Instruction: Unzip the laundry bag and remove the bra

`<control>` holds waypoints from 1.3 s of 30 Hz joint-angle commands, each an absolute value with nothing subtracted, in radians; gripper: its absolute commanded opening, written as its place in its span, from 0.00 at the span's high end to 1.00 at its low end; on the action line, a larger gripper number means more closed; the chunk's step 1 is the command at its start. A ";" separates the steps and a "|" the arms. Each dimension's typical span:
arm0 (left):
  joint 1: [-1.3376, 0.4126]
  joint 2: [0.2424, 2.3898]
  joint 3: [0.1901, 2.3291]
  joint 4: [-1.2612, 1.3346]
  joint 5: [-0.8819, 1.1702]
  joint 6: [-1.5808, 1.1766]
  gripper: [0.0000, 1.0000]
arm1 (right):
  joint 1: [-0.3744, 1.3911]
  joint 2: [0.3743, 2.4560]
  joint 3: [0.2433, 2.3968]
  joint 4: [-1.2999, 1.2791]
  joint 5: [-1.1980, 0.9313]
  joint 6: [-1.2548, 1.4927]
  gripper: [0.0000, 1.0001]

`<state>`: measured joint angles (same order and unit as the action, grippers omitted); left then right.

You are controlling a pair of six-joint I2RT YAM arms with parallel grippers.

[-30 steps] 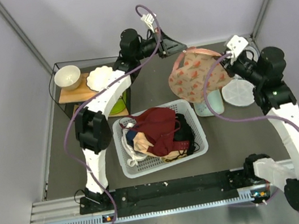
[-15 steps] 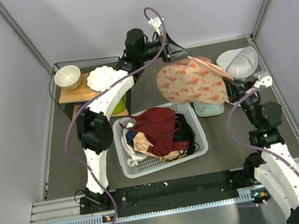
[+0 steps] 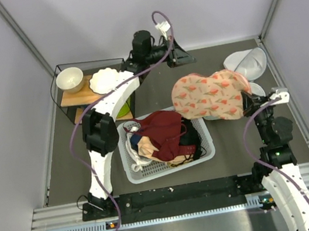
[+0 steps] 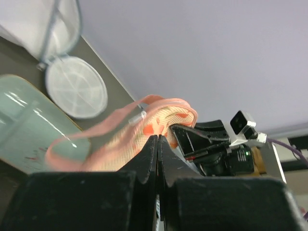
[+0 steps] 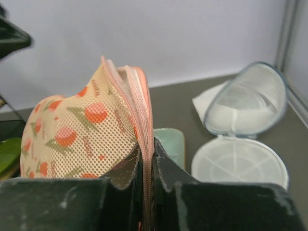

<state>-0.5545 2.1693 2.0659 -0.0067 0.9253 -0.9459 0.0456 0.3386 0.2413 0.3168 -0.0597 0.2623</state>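
The laundry bag (image 3: 210, 95), a peach-pink mesh pouch with red flowers, hangs in the air right of centre, above the basket's far right corner. My right gripper (image 3: 246, 102) is shut on its pink zipper edge, and the zipper band runs between the jaws in the right wrist view (image 5: 146, 147). My left gripper (image 3: 185, 59) is shut and holds nothing, behind the bag and apart from it. In the left wrist view its tips (image 4: 158, 138) point at the bag (image 4: 161, 122), and a zipper pull (image 4: 137, 116) sits on the loose pink band. The bra is hidden.
A white basket (image 3: 207, 149) of clothes, with a maroon garment (image 3: 165, 128) on top, stands in the middle. A mint tray (image 5: 171, 144) lies under the bag. White mesh domes (image 3: 248, 64) and a round lid (image 5: 240, 163) lie at right. A shelf with a bowl (image 3: 69, 79) and plate (image 3: 103, 81) stands at left.
The bag has come away from my left gripper and moved down and to the right with my right gripper. The right arm has pulled back toward the near edge.
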 commanded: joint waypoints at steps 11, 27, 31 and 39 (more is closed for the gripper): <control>-0.517 2.080 1.991 0.169 0.828 -0.927 1.00 | 0.005 0.503 0.526 -0.009 0.016 0.181 0.89; -0.574 1.990 1.901 0.008 0.756 -0.782 1.00 | -0.269 0.773 0.730 -0.437 0.132 0.406 0.14; -0.606 1.977 1.890 -0.023 0.762 -0.749 1.00 | -0.293 0.847 0.700 -0.414 0.156 0.452 0.14; -0.660 1.950 1.829 -0.055 0.795 -0.689 1.00 | -0.379 0.892 0.503 -0.218 0.110 0.442 0.12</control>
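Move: The laundry bag is already off the table, its edge pinched in the right fingers, and its middle spreads about 9 cm ahead of that hand, 14 to its left and some 4 below. Down on the table, roughly 25 cm under the hand, the green tray is about 17 ahead and 9 left, the round lid 16 ahead and 6 right, and the mesh hamper 32 ahead and 9 right. From the left hand the bag's middle is about 9 cm back, 12 right and 12 below. The right hand opens and lets go of the bag's edge, half closes again during a brief rise of about 3 cm, then spreads wide as it works to the right and, mostly late on, down, some 14 cm each way, tipping its fingers about 50 degrees downward and turning clockwise until they hang open over the bag's right end. The left hand, still shut and empty, swings about 7 cm forward-left, then comes back past its start to end a few centimetres nearer the base. ##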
